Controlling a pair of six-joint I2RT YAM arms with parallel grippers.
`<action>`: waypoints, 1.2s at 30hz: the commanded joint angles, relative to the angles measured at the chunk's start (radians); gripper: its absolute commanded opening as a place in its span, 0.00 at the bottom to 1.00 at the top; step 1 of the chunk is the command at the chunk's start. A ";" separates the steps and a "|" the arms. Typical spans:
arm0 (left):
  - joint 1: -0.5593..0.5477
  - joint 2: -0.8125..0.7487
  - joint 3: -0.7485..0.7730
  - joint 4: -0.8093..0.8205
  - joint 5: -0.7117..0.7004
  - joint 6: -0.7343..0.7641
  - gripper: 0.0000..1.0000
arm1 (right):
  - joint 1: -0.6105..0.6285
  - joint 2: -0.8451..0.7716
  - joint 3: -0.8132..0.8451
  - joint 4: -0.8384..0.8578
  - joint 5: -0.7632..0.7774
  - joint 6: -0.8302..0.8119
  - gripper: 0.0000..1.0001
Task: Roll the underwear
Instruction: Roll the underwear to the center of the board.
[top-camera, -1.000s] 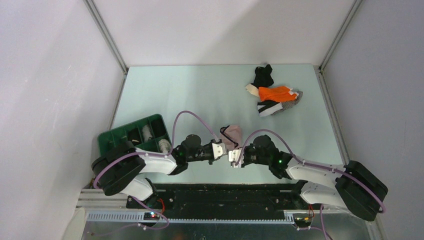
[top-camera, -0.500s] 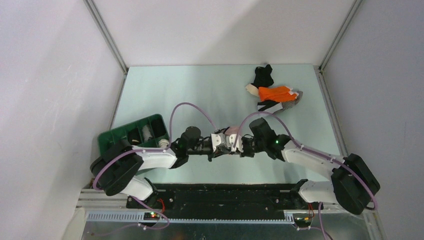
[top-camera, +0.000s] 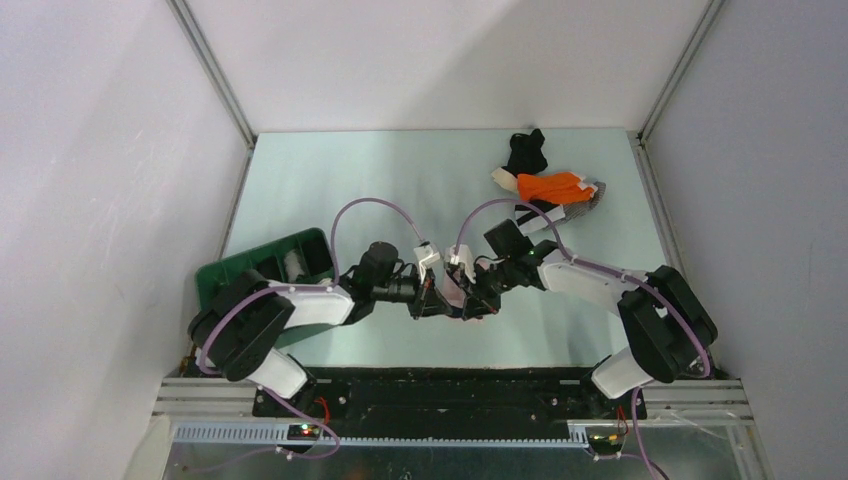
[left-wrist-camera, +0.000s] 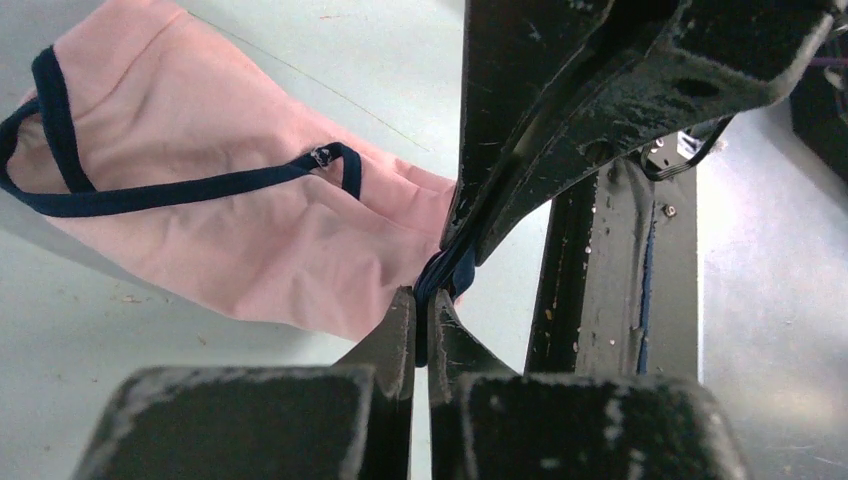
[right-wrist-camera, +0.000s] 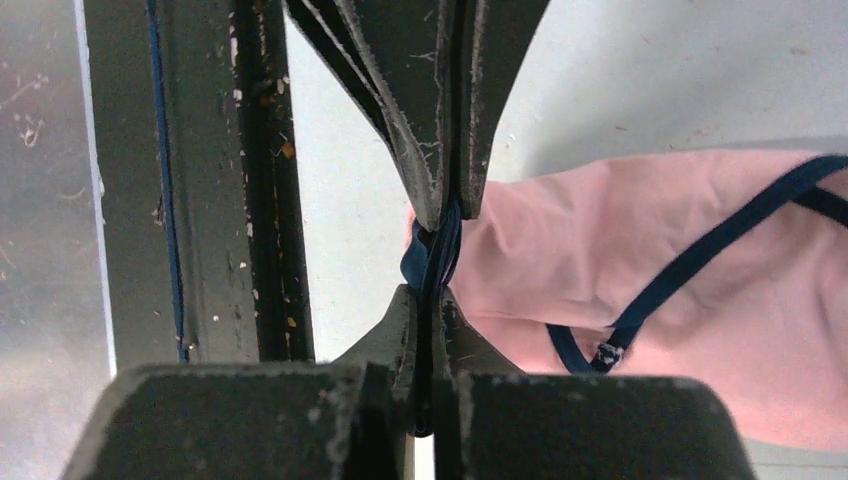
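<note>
A pale pink underwear (left-wrist-camera: 210, 230) with a dark navy band lies on the pale green table in front of the arm bases. In the top view it is a small pink patch (top-camera: 456, 289) between the two grippers. My left gripper (left-wrist-camera: 425, 303) is shut on the bunched navy band at the garment's near edge. My right gripper (right-wrist-camera: 429, 297) is shut on the same band, tip to tip with the left. In the top view the left gripper (top-camera: 436, 303) and right gripper (top-camera: 471, 303) point toward each other. The pink cloth also shows in the right wrist view (right-wrist-camera: 660, 250).
A pile of other underwear lies at the back right: orange (top-camera: 551, 186), black (top-camera: 526, 152) and a white and black piece (top-camera: 538, 216). A green divided tray (top-camera: 245, 268) stands at the left, behind the left arm. The black base rail (left-wrist-camera: 570, 270) is close by.
Both grippers came together over the pink underwear, tipped downward and closed on its navy band. The right arm swung left and forward; the garment is now mostly hidden in the top view.
</note>
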 joint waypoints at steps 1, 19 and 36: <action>-0.033 0.068 0.084 -0.059 0.063 0.101 0.00 | 0.029 0.055 0.043 -0.084 0.121 0.229 0.00; -0.003 0.160 0.176 -0.187 0.142 0.142 0.00 | -0.044 0.101 -0.121 0.231 0.119 0.721 0.00; 0.014 0.303 0.248 -0.247 0.016 0.112 0.04 | -0.150 0.264 -0.107 0.241 0.040 0.751 0.00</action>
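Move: Both grippers already pinch the navy waistband at the underwear's near end, tips about 3 cm apart. The pink body lies ahead and below: its middle is about 7 cm ahead, 2 cm right and 5 cm below the left hand; from the right hand it is about 7 cm ahead and 1 cm left, also 5 cm below. The black-and-white cloth is about 22 cm ahead and 15 cm right of the right hand. Keep both grips on the waistband and bring the two hands down towards the board together, about 5 cm, first easing forward some 2 cm, then drawing back nearly 3 cm, then nudging forward again. Meanwhile roll the right wrist some 50 degrees about its own fingers, upper side going forward, while the left turns only slightly. ##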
